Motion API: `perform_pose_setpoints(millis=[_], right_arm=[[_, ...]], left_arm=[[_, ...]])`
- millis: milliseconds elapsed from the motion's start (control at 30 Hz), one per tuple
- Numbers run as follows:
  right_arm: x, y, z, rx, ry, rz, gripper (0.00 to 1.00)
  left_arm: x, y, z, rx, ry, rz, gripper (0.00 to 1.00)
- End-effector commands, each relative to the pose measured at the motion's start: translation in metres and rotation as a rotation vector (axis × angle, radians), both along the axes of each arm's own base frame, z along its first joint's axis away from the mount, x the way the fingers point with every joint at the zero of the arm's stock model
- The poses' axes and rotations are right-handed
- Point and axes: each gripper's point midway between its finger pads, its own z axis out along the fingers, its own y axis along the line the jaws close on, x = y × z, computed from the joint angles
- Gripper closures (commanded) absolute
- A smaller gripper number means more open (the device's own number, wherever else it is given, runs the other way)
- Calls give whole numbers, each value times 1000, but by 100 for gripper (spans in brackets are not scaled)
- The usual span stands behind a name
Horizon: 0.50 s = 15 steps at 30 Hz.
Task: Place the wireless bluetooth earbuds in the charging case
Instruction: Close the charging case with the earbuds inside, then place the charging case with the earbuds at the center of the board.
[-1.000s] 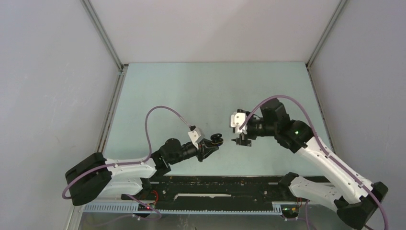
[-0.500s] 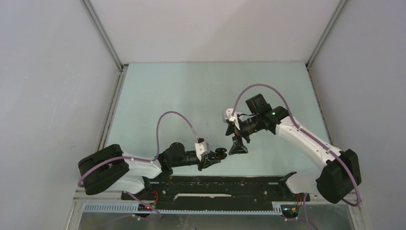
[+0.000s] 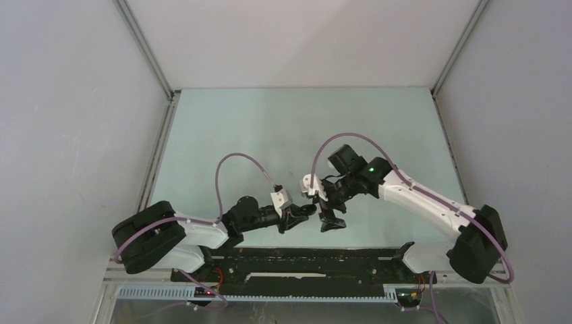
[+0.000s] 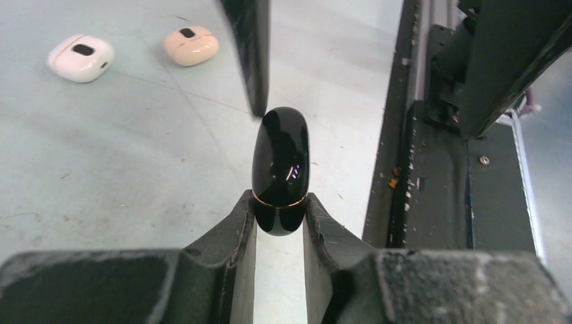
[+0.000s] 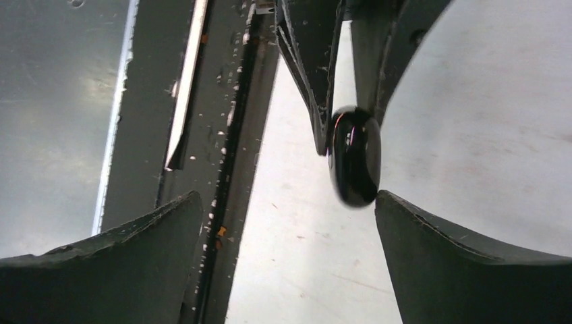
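Observation:
My left gripper [image 4: 280, 206] is shut on the lower end of a glossy black charging case [image 4: 280, 162] with a thin gold seam; its lid is closed and it sticks up out of the fingers. In the top view this gripper [image 3: 302, 211] holds the case [image 3: 311, 210] well above the table near the front rail. My right gripper [image 5: 287, 202] stands wide open right beside the case [image 5: 354, 162], whose tip is close to the right-hand finger. One of its fingers [image 4: 248, 54] shows behind the case. The earbuds are out of view.
A white rounded case [image 4: 81, 57] and a beige one [image 4: 191, 44] lie on the pale green table [image 3: 256, 135]. The black front rail [image 4: 432, 169] runs close beside both grippers. Grey walls enclose the table on three sides.
The right arm has swung left and down to the left gripper, and its jaws have opened wide. The left gripper, still holding the case, has moved a little to the front and lower.

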Motion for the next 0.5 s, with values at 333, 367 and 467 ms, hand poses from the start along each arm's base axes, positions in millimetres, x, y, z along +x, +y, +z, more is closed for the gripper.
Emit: perform_pose_setpoints(millis=[333,367,467], right_arm=[[176,-93,53,110,-276,-968,0],[181,-98,49,79,-273,-1000,0],[195,-109,45,31,-291,-1081,0]], left_arm=[[65,-37,-10,-66,578,221,92],[65,-45,-10,-84,646,206,89],[71,-66,-8,-146,795,191,81]])
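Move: The black charging case, already shut, sits in the left hand's fingertips, its middle about 1 cm to the right of that hand point. It lies some 5 cm left and 1 cm ahead of the wide-open right hand, at nearly the same height. From the left hand the pink case lies on the table roughly 11 cm ahead and 18 cm right; the white case is 18 cm ahead, 10 cm right, both about 10 cm lower. Forward and to its right the open right hand sweeps away from the held charging case, nearly 20 cm in all, rising about 5 cm before dipping slightly, while it swings some 50 degrees clockwise. The left hand keeps its pinch and carries the case forward about 7 cm, then also right and a little down, rolling its forward side down late on. ##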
